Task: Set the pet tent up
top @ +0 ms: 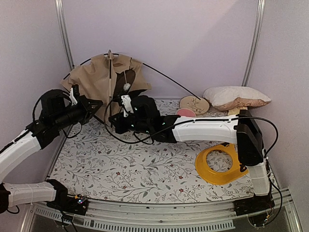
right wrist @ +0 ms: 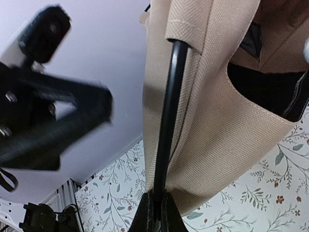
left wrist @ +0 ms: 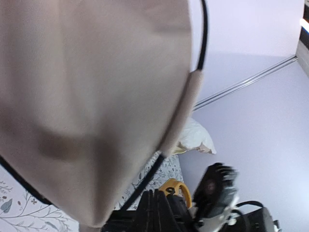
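The pet tent (top: 99, 77), tan fabric with a dark lining, slumps at the back left with thin black poles arching out of it and a white pom-pom (top: 126, 87) hanging at its front. My right gripper (top: 113, 119) is shut on an upright pole (right wrist: 169, 121) just below where it leaves its fabric sleeve (right wrist: 217, 111). My left gripper (top: 99, 103) is shut, its tips close beside the tent's left front. In the left wrist view the tan fabric (left wrist: 91, 96) fills the left of the frame, and a pole (left wrist: 145, 181) passes left of the closed fingers (left wrist: 157, 212); no grip on it shows.
A beige pillow (top: 235, 98) lies at the back right, with a round embroidered disc (top: 194, 104) and a pink item (top: 186, 112) beside it. A yellow ring (top: 219, 164) sits on the floral mat (top: 145, 164) at the right. Walls close in on three sides.
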Robot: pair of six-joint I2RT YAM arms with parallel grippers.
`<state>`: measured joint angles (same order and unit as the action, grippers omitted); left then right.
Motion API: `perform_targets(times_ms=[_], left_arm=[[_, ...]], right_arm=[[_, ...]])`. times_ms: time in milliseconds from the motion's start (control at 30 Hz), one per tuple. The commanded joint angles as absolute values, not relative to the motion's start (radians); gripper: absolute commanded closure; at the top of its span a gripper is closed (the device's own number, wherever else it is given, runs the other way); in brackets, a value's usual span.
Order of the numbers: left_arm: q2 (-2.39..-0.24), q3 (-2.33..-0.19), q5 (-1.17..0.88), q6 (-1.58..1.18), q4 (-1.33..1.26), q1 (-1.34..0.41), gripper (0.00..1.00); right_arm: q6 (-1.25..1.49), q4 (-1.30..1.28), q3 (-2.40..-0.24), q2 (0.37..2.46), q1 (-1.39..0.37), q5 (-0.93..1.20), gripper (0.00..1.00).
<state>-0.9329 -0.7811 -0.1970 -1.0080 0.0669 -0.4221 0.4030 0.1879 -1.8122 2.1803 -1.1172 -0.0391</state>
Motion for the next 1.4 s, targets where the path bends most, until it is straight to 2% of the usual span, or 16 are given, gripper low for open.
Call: perform_targets(times_ms=[0,100,300,367,433,533,767,1033,1200,1367], left_arm=[[-0.905,-0.819,-0.239,-1.045,-0.097,-0.421,1.0],[-0.894,-0.82,-0.215,-1.034,-0.063,-0.469,1.0],[-0.843,-0.795,-0.023,-0.897,0.163,-0.512,1.0],[-0.826,-0.738,0.001,-0.884,0.178,-0.512,0.91],[-0.818,-0.682,-0.011,-0.882,0.163,-0.514,0.82],[-0.818,-0.612,-0.033,-0.868,0.108,-0.534,0.76],[-0.875,-0.549,-0.008,-0.827,0.025,-0.584,0.7],[-0.866,-0.455,-0.045,-0.822,-0.131,-0.598,0.56],[-0.829,-0.391,-0.089,-0.865,-0.286,-0.598,0.53],[-0.81,-0.421,-0.106,-0.793,-0.268,-0.612,0.55]], right_arm=[[0.433,0.041,-1.865,2.234,-1.064,0.008,1.0],[0.449,0.031,-1.905,2.243,-1.02,0.029,1.0],[0.452,-0.008,-1.977,2.253,-0.997,0.123,1.0],[0.463,-0.016,-1.977,2.24,-0.997,0.153,1.0],[0.481,-0.021,-1.974,2.222,-0.996,0.178,1.0],[0.496,-0.021,-1.974,2.193,-0.997,0.206,1.0],[0.52,-0.047,-1.999,2.148,-0.998,0.262,1.0],[0.569,-0.05,-2.006,2.112,-1.0,0.317,1.0],[0.588,-0.043,-2.012,2.103,-1.003,0.333,1.0],[0.601,-0.042,-2.022,2.097,-1.009,0.34,1.0]])
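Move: The tent pole is already in the right fingers, and that grip lies about 5 cm right of the left hand, 2 cm back and 4 cm below. The beige tab at the tent's lower corner hangs some 10 cm below the left hand, 4 cm right and 1 cm back; from the right hand, 6 cm below, 1 cm forward and 1 cm left. The white ball at the tent door is roughly 8 cm forward, 3 cm right and 5 cm above the right hand. The black pole stays pinched in the right fingers, which dip about 5 cm while reaching forward, then draw back and rise some 8 cm, turning about 20 degrees. The left hand lifts briefly, then sinks about 15 cm past the tent cloth while drawing back a little, opens its shut fingers nearly halfway and comes up slightly, close to the corner tab without gripping it. ##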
